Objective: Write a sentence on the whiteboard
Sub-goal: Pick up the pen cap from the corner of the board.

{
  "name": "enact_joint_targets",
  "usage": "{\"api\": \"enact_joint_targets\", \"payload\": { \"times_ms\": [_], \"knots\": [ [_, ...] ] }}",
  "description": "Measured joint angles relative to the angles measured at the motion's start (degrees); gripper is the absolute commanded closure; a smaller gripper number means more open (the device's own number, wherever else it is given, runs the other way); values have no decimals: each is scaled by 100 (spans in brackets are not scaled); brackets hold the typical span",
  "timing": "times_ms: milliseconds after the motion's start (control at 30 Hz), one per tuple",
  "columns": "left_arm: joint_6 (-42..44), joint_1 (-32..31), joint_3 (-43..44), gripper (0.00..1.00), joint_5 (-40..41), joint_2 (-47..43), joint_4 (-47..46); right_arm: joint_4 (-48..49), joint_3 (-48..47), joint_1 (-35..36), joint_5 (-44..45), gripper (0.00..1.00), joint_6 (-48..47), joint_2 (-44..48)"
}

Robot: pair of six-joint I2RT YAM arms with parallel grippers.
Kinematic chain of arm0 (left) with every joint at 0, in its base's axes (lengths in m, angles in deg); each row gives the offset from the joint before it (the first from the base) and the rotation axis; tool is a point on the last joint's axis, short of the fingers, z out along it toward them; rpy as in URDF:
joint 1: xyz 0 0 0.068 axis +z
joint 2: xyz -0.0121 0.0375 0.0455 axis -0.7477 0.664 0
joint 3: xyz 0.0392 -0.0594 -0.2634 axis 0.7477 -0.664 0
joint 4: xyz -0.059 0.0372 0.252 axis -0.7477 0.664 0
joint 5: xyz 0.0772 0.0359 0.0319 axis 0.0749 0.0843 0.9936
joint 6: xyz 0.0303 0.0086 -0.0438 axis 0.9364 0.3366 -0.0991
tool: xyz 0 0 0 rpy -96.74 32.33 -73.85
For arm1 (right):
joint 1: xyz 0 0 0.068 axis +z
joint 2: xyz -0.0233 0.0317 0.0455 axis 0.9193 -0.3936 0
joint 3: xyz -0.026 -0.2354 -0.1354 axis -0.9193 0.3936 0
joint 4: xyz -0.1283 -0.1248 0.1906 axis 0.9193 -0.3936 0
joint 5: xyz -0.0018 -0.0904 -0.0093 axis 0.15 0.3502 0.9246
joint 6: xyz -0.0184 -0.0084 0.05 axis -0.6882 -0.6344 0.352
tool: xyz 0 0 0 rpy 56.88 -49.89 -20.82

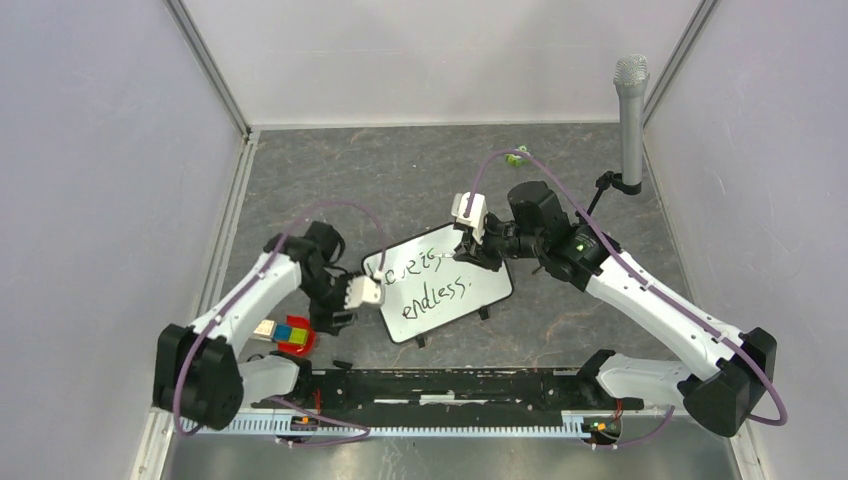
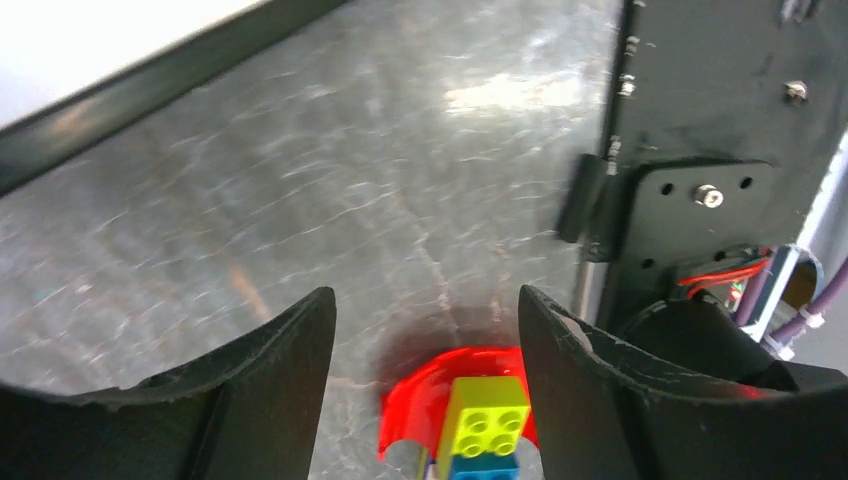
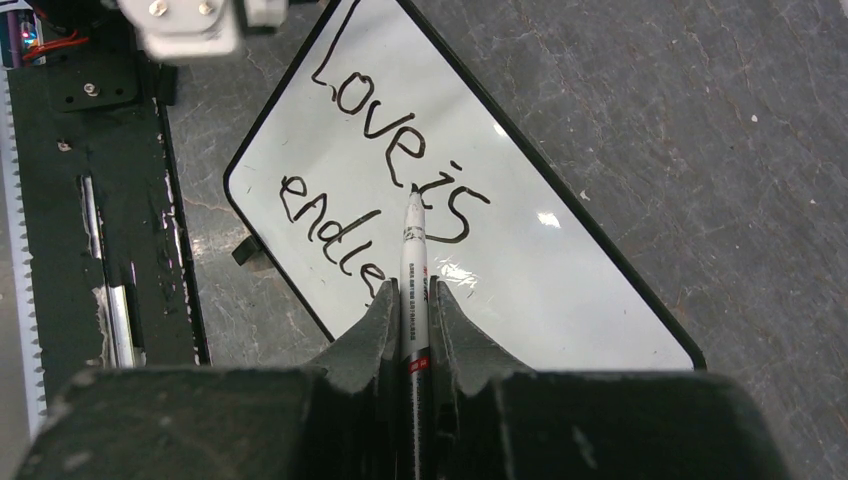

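The whiteboard (image 1: 487, 272) lies tilted in the middle of the table, between the two arms. The sentence (image 1: 432, 283) on it reads "Love is endless." in two lines of black marker. In the right wrist view the whiteboard (image 3: 560, 290) and the sentence (image 3: 385, 140) show clearly. My right gripper (image 3: 412, 290) is shut on a white marker (image 3: 413, 250), whose tip is at the "i" of "is". It also shows from above (image 1: 470, 250) at the board's far edge. My left gripper (image 2: 425, 320) is open and empty, beside the board's left edge (image 1: 335, 312).
A red bowl (image 1: 298, 338) with coloured bricks (image 2: 485, 415) sits just under the left gripper. A black rail (image 1: 450, 385) runs along the near edge. A grey microphone (image 1: 630, 110) stands at the back right. A small green object (image 1: 516, 157) lies at the back.
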Motion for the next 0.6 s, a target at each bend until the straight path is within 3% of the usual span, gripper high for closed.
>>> {"api": "enact_joint_targets", "payload": {
  "times_ms": [300, 600],
  "knots": [
    [-964, -2059, -1362, 29, 595, -839, -533, 7, 24, 0, 70, 100, -37, -2],
    [-1620, -3357, -1663, 31, 1145, -846, -938, 0, 28, -20, 184, 100, -66, -2]
  ]
}}
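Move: The pen cap lies on the table against the black edge in front of the arms, about 9 cm back from the left hand, 2 cm to its right and 6 cm below. The red holder with its coloured blocks stands some 10 cm to the left of the cap and 6 cm farther out; the whiteboard's middle is roughly 9 cm ahead of the left hand and 23 cm to its right. From the right hand, the cap is around 27 cm left, 15 cm back and 23 cm below. Towards the pen cap at the table's near edge the left hand draws back about 7.5 cm while sinking 5 cm and drifting slightly right, fast at first and then easing almost to a stop. The wrist turns clockwise by some 20 degrees and its left side tips up a little; the fingers stay wide open, coming down around the cap without closing. ##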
